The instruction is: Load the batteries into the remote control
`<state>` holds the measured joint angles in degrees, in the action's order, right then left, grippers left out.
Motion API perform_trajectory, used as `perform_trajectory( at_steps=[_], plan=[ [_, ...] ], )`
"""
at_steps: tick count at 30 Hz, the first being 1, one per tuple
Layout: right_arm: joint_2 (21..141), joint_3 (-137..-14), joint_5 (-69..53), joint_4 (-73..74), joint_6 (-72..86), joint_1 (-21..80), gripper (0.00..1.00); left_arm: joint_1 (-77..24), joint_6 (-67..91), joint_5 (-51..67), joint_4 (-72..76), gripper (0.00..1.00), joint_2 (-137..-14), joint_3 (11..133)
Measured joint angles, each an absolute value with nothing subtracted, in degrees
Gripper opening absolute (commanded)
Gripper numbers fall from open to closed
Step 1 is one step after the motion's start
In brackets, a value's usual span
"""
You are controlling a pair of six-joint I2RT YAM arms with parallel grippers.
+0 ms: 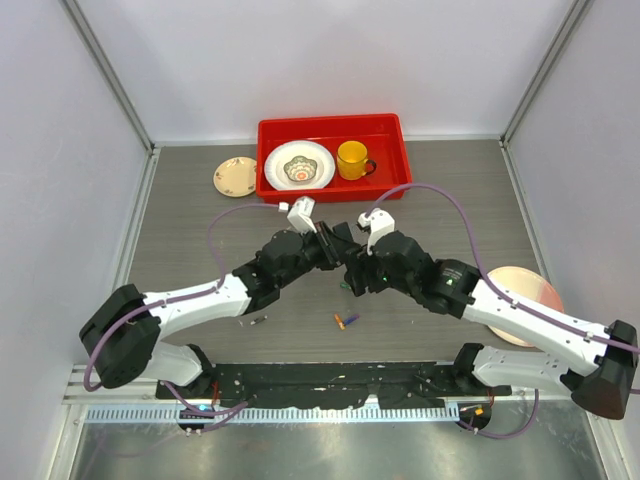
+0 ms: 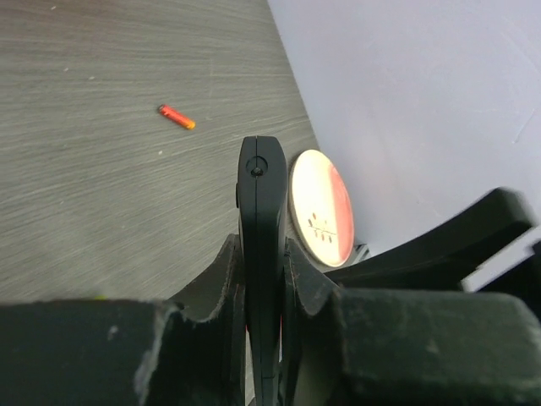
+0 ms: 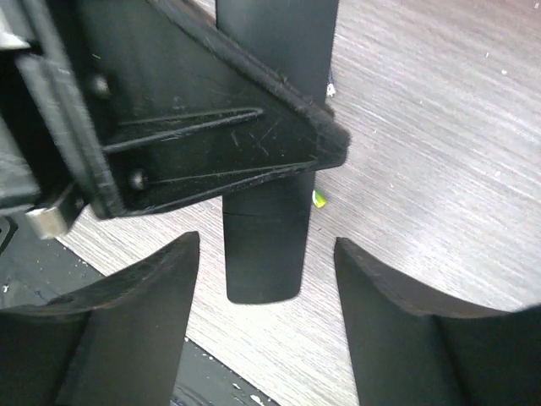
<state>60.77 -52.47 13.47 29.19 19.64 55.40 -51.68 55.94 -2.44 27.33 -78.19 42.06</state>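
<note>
The remote control (image 2: 259,178), a slim black bar, stands edge-on between the jaws of my left gripper (image 2: 260,250), which is shut on it. In the right wrist view the remote control (image 3: 275,34) hangs above the table. The left gripper's finger (image 3: 211,135) clamps its upper part. My right gripper (image 3: 266,244) is open, its fingers either side of the remote's lower end and apart from it. Both grippers (image 1: 330,243) (image 1: 358,262) meet at mid-table. An orange battery (image 1: 339,320) and a purple battery (image 1: 351,319) lie just in front of them. A green battery (image 3: 319,200) peeks out behind the remote.
A red tray (image 1: 272,132) at the back holds a patterned plate (image 1: 299,165) and a yellow cup (image 1: 352,159). A small plate (image 1: 236,176) lies to its left. A pink plate (image 1: 520,292) sits under the right arm. Grey walls close in both sides.
</note>
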Motion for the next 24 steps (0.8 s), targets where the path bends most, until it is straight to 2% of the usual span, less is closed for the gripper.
perform_trajectory(
  at_steps=[9,20,24],
  plan=[
    [52.8,-52.5,9.8,29.1,21.4,55.4,0.79,-49.1,55.1,-4.3,28.1,0.0,-72.9,36.1],
    [42.5,-40.2,11.4,18.8,30.9,54.5,0.81,-42.3,57.4,3.2,49.5,0.0,-67.7,22.3],
    [42.5,-37.1,5.7,11.7,36.7,50.6,0.82,-42.2,58.3,4.6,54.7,0.0,-67.7,19.7]
  ],
)
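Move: The remote is already pinched about its middle in my left fingers, its centre within 1 cm to their right. From my right hand its centre is roughly 7 cm ahead, 2 cm left and 2 cm higher, with its near end between the just-loosened fingers. Some 19 cm below my left hand, the green battery lies about 1 cm back and 1 cm right; the orange battery is 9 cm back, level sideways. I keep the remote pinched in my left hand and carry it about 7.5 cm left, out from between my right fingers, dipping slightly first and then rolling the hand's left side down and tipping its fingers up a little. My right fingers spread wider as that hand rises some 4 cm, eases back and rolls about 30 degrees, left side up. ##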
